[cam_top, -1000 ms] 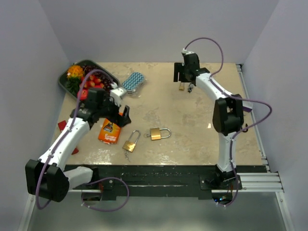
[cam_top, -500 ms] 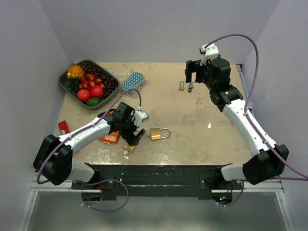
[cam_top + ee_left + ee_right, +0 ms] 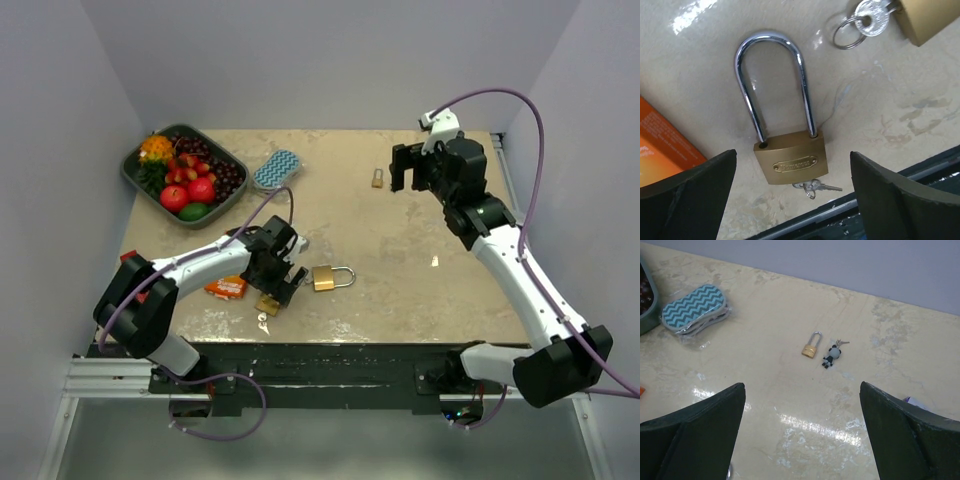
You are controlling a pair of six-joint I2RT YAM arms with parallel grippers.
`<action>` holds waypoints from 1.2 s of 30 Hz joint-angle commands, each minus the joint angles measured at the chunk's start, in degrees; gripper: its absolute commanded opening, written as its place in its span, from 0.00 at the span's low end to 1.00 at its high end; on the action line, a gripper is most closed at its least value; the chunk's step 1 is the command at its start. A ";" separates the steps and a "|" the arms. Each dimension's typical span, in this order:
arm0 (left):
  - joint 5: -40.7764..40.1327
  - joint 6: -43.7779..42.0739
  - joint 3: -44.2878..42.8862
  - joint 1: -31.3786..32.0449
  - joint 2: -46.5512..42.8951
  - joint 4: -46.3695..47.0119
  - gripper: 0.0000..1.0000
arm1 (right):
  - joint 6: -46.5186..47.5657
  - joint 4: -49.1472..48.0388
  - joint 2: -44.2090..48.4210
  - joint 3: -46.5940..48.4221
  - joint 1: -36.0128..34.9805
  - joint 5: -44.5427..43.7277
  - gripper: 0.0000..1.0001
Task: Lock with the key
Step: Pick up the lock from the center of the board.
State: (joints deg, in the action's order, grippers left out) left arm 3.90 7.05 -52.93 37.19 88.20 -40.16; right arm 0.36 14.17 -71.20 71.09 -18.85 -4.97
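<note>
A long-shackle brass padlock [image 3: 790,157] lies on the table near its front edge, with a small key [image 3: 817,186] in its underside. One shackle leg ends just above its hole. My left gripper [image 3: 792,155] hovers open over the padlock [image 3: 268,303], one finger on each side, not touching it. A second brass padlock [image 3: 325,277] lies just to the right, its key and ring [image 3: 867,15] beside it. My right gripper [image 3: 802,385] hangs open and empty above the far side of the table, where a small padlock [image 3: 811,350] and a panda keychain [image 3: 832,356] lie.
A grey tray [image 3: 130,170] of fruit stands at the back left, with a blue zigzag packet [image 3: 277,167] beside it. An orange packet [image 3: 226,287] lies just left of the long padlock. The black front rail [image 3: 865,210] runs close in front of the key.
My left arm has swung right and down over the long padlock. My right arm has pulled back and to the right from the small padlock, its jaws wider.
</note>
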 commanded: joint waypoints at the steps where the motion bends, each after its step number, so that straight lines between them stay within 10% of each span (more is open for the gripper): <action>1: -7.24 5.96 -1.65 1.39 0.30 -2.46 0.99 | -1.59 0.24 2.73 -0.78 0.04 -0.74 0.99; 11: -8.12 7.89 -1.13 2.36 6.10 -1.41 0.85 | -1.24 0.50 3.43 -1.39 0.04 -1.18 0.99; 16: -5.84 9.56 -0.51 3.06 6.28 -0.97 0.51 | -0.98 0.94 3.96 -1.92 0.04 -1.36 0.99; 20: -8.02 9.91 -1.30 2.89 5.67 -0.97 0.00 | -0.98 1.47 3.61 -2.71 -0.04 0.21 0.99; 36: 3.74 26.42 -27.21 -8.53 -3.65 15.89 0.00 | -11.34 -5.97 -1.93 -4.90 -0.04 24.12 0.97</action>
State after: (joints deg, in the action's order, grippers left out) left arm 2.92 26.24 -72.53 29.85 87.46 -33.54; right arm -5.52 17.72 -74.94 67.99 -18.83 10.41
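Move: The open lock's brass body lies almost under the left hand, about 1 cm back, 1 cm left and 2 cm down, its keys some 4 cm nearer the base. The second padlock is about 5 cm ahead of the hand and 11 cm to its right; the orange box about 9 cm ahead and 8 cm left. From the right hand, the open lock is about 20 cm back, 27 cm left and 31 cm below. Left hand sinks 2 cm, pinches the open lock's body, lifts it 15 cm and forward; right drifts down-left. ##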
